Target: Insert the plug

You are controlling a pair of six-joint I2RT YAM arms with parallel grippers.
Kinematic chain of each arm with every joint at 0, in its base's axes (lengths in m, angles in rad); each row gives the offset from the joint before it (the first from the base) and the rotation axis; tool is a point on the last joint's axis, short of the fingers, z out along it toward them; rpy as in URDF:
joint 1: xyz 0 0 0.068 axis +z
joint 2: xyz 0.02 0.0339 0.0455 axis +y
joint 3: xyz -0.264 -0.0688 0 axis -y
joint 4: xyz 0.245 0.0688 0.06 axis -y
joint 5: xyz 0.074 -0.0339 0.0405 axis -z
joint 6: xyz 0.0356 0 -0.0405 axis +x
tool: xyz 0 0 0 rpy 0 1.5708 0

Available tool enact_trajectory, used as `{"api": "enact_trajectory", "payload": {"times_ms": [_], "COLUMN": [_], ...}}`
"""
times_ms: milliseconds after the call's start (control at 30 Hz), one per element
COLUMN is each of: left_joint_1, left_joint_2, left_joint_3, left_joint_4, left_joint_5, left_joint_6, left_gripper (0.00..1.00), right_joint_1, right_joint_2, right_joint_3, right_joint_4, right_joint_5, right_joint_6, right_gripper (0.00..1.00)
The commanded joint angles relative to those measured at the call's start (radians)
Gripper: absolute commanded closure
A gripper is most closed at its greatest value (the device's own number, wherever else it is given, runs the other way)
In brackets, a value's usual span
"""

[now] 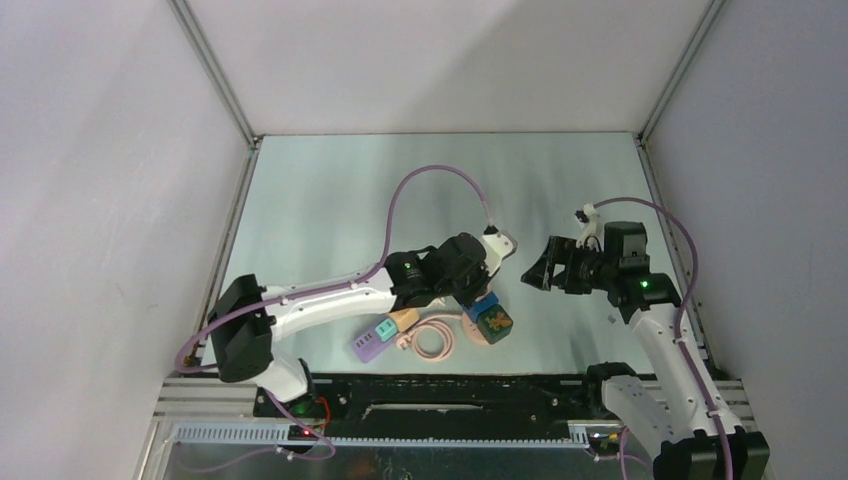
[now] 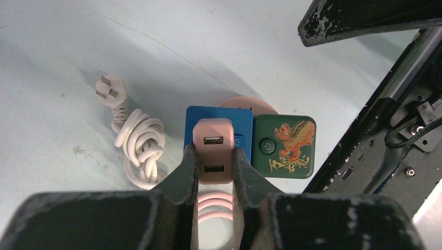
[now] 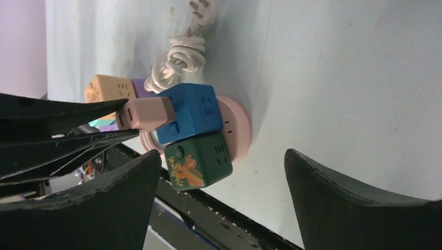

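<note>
My left gripper is shut on the pink plug, a small adapter with two USB ports facing the camera. In the right wrist view the pink plug sits flush against a face of the blue socket cube, and no prongs show. A green socket cube with a dragon print adjoins the blue one. Both rest on a round pink base. My right gripper stands wide open and empty, hovering apart from the cubes; in the top view it is to their right.
A white cord bundle with its white plug lies left of the cubes. A tan cube, a purple cube and a coiled pink cord sit near the table's front edge. The right gripper's finger shows top right.
</note>
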Motion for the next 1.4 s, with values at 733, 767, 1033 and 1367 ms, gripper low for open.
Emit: {"api": "enact_trajectory", "payload": {"times_ms": [733, 767, 1033, 1367], "left_joint_1": [-0.020, -0.020, -0.020, -0.024], "left_joint_2": [0.038, 0.038, 0.045, 0.065], "left_joint_3": [-0.099, -0.099, -0.107, -0.140], "left_joint_4": [-0.116, -0.118, -0.114, -0.085], "left_joint_5": [-0.005, -0.005, -0.005, 0.017], "left_joint_6": [-0.040, -0.040, -0.043, -0.064], "left_gripper": [1.00, 1.00, 1.00, 1.00], "right_joint_1": [0.176, 0.176, 0.188, 0.195], "right_joint_2": [0.339, 0.348, 0.382, 0.364], "right_joint_3": [-0.046, -0.046, -0.046, -0.047], "right_joint_4": [0.429, 0.436, 0.375, 0.261], "right_joint_5": [-0.257, -0.253, -0.206, -0.133], "right_joint_6": [0.234, 0.236, 0.194, 0.138], "right_gripper": [0.32, 0.33, 0.40, 0.46]}}
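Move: The pink plug is already held between the left hand's fingertips, and from the right hand it is about 10 cm to the left, roughly 1 cm back and 3 cm lower. The blue adapter sits just under the plug, some 9 cm left of the right hand, 1 cm back and 8 cm below. The green adapter stands about 4 cm nearer the base than the blue one and 3 cm to its right. The pink plug stays put in the left hand's grip above the blue adapter while the right hand comes to it from the right. The right hand swings about 9 cm left, rises slightly at first and then sinks to end some 2.5 cm lower, and turns by roughly 25 degrees. Its wide-open fingers close to a little over half open, one tip overlapping the plug's edge; whether it touches can't be seen. ##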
